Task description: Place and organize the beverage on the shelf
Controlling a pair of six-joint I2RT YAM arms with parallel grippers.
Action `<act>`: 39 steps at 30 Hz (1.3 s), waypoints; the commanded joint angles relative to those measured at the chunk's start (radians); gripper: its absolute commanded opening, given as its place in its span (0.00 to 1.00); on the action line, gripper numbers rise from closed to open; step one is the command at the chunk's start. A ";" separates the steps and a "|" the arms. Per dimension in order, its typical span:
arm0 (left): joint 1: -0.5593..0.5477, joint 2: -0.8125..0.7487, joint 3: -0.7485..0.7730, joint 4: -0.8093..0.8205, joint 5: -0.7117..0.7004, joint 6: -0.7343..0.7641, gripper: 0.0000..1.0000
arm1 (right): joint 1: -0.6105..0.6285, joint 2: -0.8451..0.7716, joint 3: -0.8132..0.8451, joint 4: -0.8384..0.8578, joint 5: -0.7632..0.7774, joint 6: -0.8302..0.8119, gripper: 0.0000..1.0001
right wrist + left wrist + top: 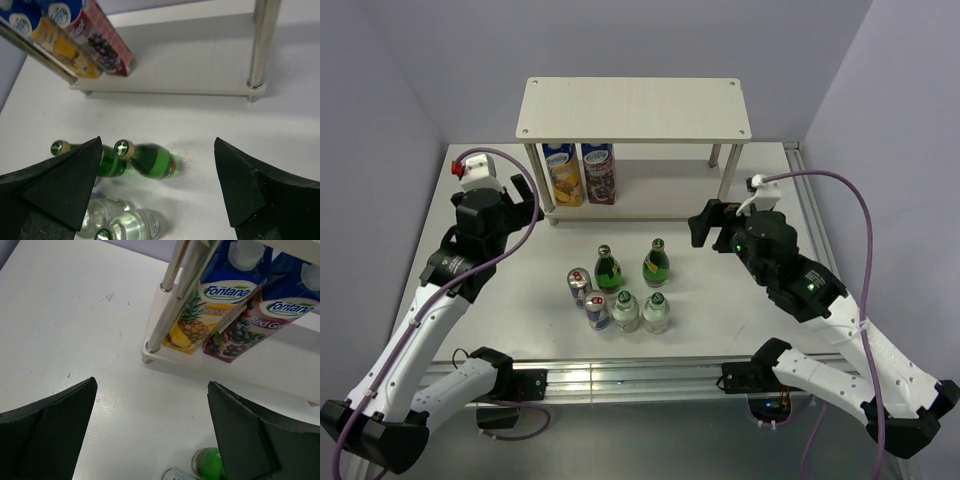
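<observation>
Six drinks stand grouped on the table in front of the shelf [635,108]: two green bottles [608,269] [656,264], two clear bottles [626,311] [656,313] and two cans [579,286] [598,311]. My left gripper [527,195] is open and empty, left of the shelf's lower board [210,362]. My right gripper [704,224] is open and empty, right of the drinks. The right wrist view shows a green bottle [150,160] between the open jaws and the clear bottles [132,227] below.
Two juice cartons, pineapple [562,174] and red grape [599,173], stand at the left on the lower board. They also show in the left wrist view [212,305]. Metal legs [172,305] [260,45] hold the boards. Purple cables loop over both arms.
</observation>
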 commanded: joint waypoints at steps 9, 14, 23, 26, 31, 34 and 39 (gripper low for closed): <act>-0.003 0.000 -0.020 0.010 0.060 0.066 0.99 | 0.315 0.085 -0.133 0.112 0.197 0.074 0.95; -0.003 -0.021 -0.032 0.013 0.040 0.071 0.99 | 0.361 0.174 -0.182 0.184 0.231 0.112 0.95; -0.003 -0.038 -0.043 0.021 0.042 0.075 0.98 | 0.372 0.301 -0.282 0.382 0.430 0.120 0.93; -0.002 -0.043 -0.049 0.025 0.045 0.077 0.98 | 0.370 0.345 -0.314 0.491 0.489 0.085 0.92; -0.002 -0.035 -0.050 0.026 0.049 0.077 0.97 | 0.370 0.418 -0.314 0.633 0.504 0.036 0.91; -0.002 -0.034 -0.050 0.026 0.054 0.078 0.96 | 0.370 0.467 -0.313 0.698 0.516 0.011 0.89; -0.002 -0.034 -0.053 0.030 0.055 0.080 0.95 | 0.367 0.536 -0.297 0.744 0.576 0.008 0.65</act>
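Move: Some 10 cm to the right hand's left, 5 cm ahead and about 20 cm lower stands the right-hand green bottle. The left-hand green bottle is roughly 11 cm to the left of it and 1 cm nearer. The right clear bottle stands about 11 cm straight back from it, and the left clear bottle is 7 cm to the left of that. From the left hand, the aimed-at bottle is roughly 26 cm to the right, level ahead, 19 cm lower. Sinking about 16 cm and sweeping some 10 cm to its left, the right hand first draws back slightly, then comes forward about 6 cm at the right-hand green bottle, bringing its open fingers either side of the upper part. The wrist rolls its left side down about 15 degrees, and the fingers begin closing at the end. ##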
